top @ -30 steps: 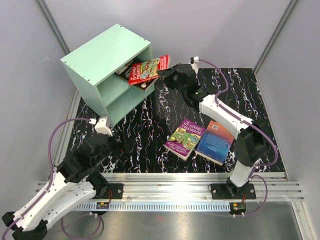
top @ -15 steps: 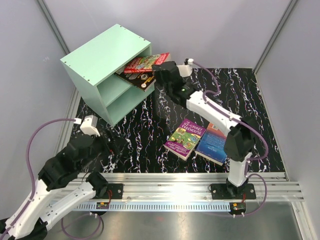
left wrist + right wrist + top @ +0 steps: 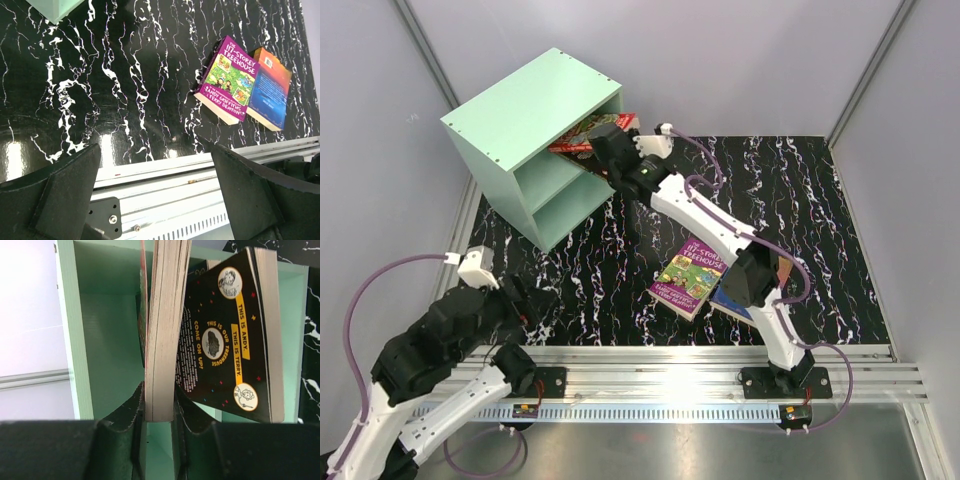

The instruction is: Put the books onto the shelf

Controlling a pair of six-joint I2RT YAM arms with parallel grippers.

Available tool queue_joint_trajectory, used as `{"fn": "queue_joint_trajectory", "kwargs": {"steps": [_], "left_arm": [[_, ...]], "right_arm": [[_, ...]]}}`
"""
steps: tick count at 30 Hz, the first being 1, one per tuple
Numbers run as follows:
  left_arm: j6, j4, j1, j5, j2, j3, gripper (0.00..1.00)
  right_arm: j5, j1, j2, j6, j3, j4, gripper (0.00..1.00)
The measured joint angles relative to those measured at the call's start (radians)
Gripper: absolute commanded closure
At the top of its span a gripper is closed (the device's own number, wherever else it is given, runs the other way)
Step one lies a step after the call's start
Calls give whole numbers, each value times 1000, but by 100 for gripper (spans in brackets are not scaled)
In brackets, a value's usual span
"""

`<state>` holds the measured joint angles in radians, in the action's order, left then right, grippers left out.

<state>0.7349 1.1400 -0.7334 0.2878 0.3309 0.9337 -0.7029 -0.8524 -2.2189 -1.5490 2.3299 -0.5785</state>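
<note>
The mint-green shelf (image 3: 515, 115) stands at the far left, its two compartments facing right. My right gripper (image 3: 608, 148) is shut on the red book (image 3: 582, 137), which lies nearly flat partly inside the upper compartment. In the right wrist view the red book's page edge (image 3: 162, 340) sits between the right gripper's (image 3: 159, 405) fingers, next to the black book (image 3: 225, 340) inside the shelf (image 3: 105, 345). The purple book (image 3: 690, 277) and the blue book (image 3: 732, 303) lie flat on the table. My left gripper (image 3: 532, 298) hangs open and holds nothing, near the front left.
The table is black marble-patterned (image 3: 610, 250), with an aluminium rail (image 3: 660, 370) along its near edge. In the left wrist view the purple book (image 3: 227, 80) and blue book (image 3: 270, 87) lie at the upper right beyond the left gripper (image 3: 157, 195). Grey walls enclose the table.
My right arm has swung left and carried the red book edge-first into the upper compartment above the black book. My left arm has drawn back toward the near left.
</note>
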Motion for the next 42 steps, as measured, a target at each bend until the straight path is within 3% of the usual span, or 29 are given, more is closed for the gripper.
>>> {"fn": "queue_joint_trajectory", "kwargs": {"steps": [2,3,5,6,9,10,12,13,32,38,42], "left_arm": [[0,22,0,0,-3,22,3],[0,32,0,1,-5,31,3],[-1,48,0,1,-10,44,3],[-1,56,0,1,-15,49,3],[0,91,0,4,-37,63,3],[0,102,0,6,-45,68,3],[0,113,0,7,-61,73,2],[1,121,0,9,-68,76,2],[23,126,0,8,-83,71,2],[22,90,0,8,-38,61,2],[17,61,0,8,4,58,2]], "right_arm": [[-4,-6,-16,-19,19,-13,87],[-4,-8,-22,-27,20,-15,69],[-3,-10,-29,-49,20,-19,50],[-3,-10,-32,-55,20,-23,34],[3,-11,-34,-61,14,-34,23],[6,-11,-34,-61,10,-34,14],[14,-11,-34,-58,-3,-29,10],[16,-11,-33,-57,-16,-24,1],[260,-12,27,109,-119,174,0],[281,-10,187,187,-275,173,0],[351,14,256,234,-293,167,0]]}}
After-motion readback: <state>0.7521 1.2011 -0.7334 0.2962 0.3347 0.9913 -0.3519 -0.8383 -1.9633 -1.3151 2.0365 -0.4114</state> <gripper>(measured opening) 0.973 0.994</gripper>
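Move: The right hand still holds the red book at its near edge, inside the shelf's upper compartment; the book's middle is about 5 cm ahead and 1 cm left, at finger height. The black book it is going onto lies about 5 cm ahead, straight in line and 5 cm lower. The upper compartment's middle is roughly 8 cm ahead and 12 cm left, about 2 cm lower. From the left hand, the red book is some 38 cm ahead, 10 cm right and 6 cm higher. The right fingers let go of the red book, opening wide as the hand sinks about 3.5 cm towards the black book. The open hand then swings some 4 cm left, deeper into the shelf, turning counter-clockwise about 20 degrees in all, before pulling back, right and up out of the opening. The empty left hand drifts about 4 cm back and left, then mostly returns. ##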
